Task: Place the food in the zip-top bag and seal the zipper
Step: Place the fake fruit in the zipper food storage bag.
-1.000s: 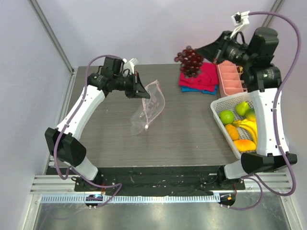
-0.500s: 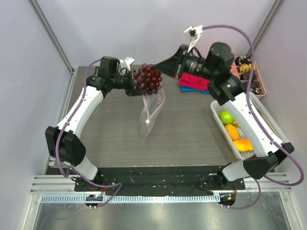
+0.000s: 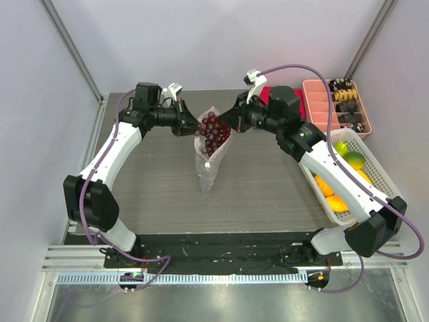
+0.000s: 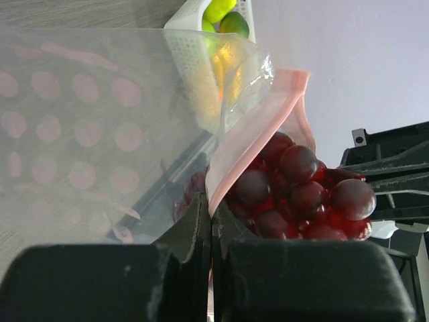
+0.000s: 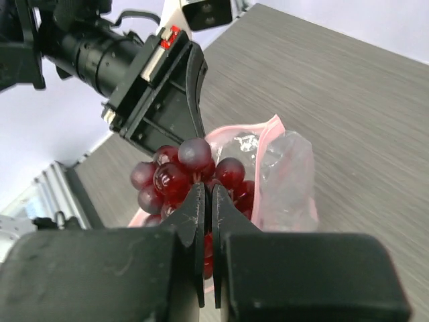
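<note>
My left gripper (image 3: 194, 128) is shut on the pale pink zipper (image 4: 258, 144) at the mouth edge of the clear zip-top bag (image 3: 207, 166), holding the bag up over the table's middle. My right gripper (image 3: 226, 126) is shut on the stem of the dark purple grape bunch (image 3: 213, 133). The grape bunch (image 5: 175, 174) hangs in the bag's open mouth, right against the left gripper (image 4: 213, 202). The rest of the food lies in the white mesh basket (image 3: 369, 176) at the right: green fruits (image 3: 342, 149) and oranges (image 3: 324, 186). My right gripper (image 5: 208, 193) shows the bag (image 5: 285, 168) just behind the grapes.
A pink compartment tray (image 3: 322, 111) stands at the back right with dark small parts. A red cloth (image 3: 266, 94) lies behind the right arm. The right forearm reaches across above the basket. The basket's corner (image 4: 198, 41) shows through the bag film.
The right arm has swung left and down from the back right, carrying the grape bunch into the bag's mouth. The left gripper keeps its hold; the bag now hangs straighter.
</note>
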### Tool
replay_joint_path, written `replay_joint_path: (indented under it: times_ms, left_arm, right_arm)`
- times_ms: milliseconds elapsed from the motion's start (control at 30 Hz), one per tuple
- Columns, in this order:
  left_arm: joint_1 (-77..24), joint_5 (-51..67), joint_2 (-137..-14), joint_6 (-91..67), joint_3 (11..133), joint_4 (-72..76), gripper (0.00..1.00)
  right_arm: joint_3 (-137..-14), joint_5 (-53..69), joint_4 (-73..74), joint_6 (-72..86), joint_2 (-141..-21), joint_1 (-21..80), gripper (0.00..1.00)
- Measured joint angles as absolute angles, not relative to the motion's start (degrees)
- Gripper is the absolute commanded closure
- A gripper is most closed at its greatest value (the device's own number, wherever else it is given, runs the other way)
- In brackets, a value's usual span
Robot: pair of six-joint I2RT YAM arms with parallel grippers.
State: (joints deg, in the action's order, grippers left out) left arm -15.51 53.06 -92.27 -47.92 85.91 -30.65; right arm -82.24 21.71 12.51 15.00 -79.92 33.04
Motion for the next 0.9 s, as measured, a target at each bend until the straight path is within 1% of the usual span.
replay_joint_path:
  times_ms: [233,267,300,333,367,400,433,467,533,633,800,867,900]
  left_arm:
    - [-14.9,54.2,-92.3,-48.9,85.9,-29.3,1.00]
    - [-14.9,54.3,-92.3,-49.1,85.9,-29.3,1.00]
    - [-14.9,54.3,-92.3,-49.1,85.9,-29.3,1.00]
    - [-14.9,54.3,-92.3,-49.1,85.9,-29.3,1.00]
    - [-14.9,54.4,-92.3,-49.1,85.9,-29.3,1.00]
    - [-14.9,54.5,-92.3,-49.1,85.9,-29.3,1.00]
    - [-14.9,54.6,-92.3,-49.1,85.9,-29.3,1.00]
    - [-14.9,54.7,-92.3,-49.1,85.9,-29.3,1.00]
    - [-14.9,54.8,-92.3,-49.2,85.9,-29.3,1.00]
    - [-14.9,55.1,-92.3,-49.2,85.9,-29.3,1.00]
    - [-14.8,55.2,-92.3,-49.1,85.9,-29.3,1.00]
    - [-14.8,55.2,-92.3,-49.1,85.9,-29.3,1.00]
    - [-14.8,55.2,-92.3,-49.1,85.9,-29.3,1.00]
  right_arm:
    - [-82.0,13.8,16.7,6.4,-77.3,37.7,0.99]
    - [-82.0,12.8,17.2,5.4,-77.3,38.4,0.92]
    - [-82.0,11.9,17.8,4.4,-77.3,39.1,0.82]
    - [-82.0,11.6,18.4,3.9,-77.3,39.6,0.70]
    - [-82.0,11.4,19.1,3.1,-77.3,40.1,0.44]
    - [-82.0,11.4,19.6,2.7,-77.3,40.5,0.33]
    - [-82.1,11.6,20.1,2.2,-77.4,40.7,0.15]
    - [-82.4,12.1,20.7,1.5,-77.4,40.8,0.10]
    - [-83.2,12.7,21.6,1.2,-77.4,40.9,0.08]
    - [-85.2,12.1,23.0,1.0,-77.4,40.9,0.10]
    - [-86.8,8.1,25.3,2.9,-77.4,40.4,0.10]
    - [-86.1,7.0,26.8,4.1,-77.4,40.1,0.12]
    - [-85.8,6.7,27.4,4.6,-77.4,40.0,0.16]
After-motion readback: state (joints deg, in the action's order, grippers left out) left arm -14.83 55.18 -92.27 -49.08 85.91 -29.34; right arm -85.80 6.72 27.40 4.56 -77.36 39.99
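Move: Just under the right hand, which still holds the grapes by their top, the open mouth of the zipper bag lies about 6 cm below, 2 cm back and 2 cm to its left; the grapes' middle is some 4 cm below and 2 cm back. The red cloth is on the table roughly 18 cm ahead and 21 cm right, 33 cm down. From the left hand, still pinching the bag's rim, the mouth centre lies about 4 cm right and 1 cm back. Easing back about 3 cm over the bag's mouth and dipping slightly, the right hand tilts its left side down some 15 degrees, then opens its fingers wide and lets go of the grapes; it rises a little and drifts right, sinking again at the end. The left hand stays put, keeping its pinch on the rim. ##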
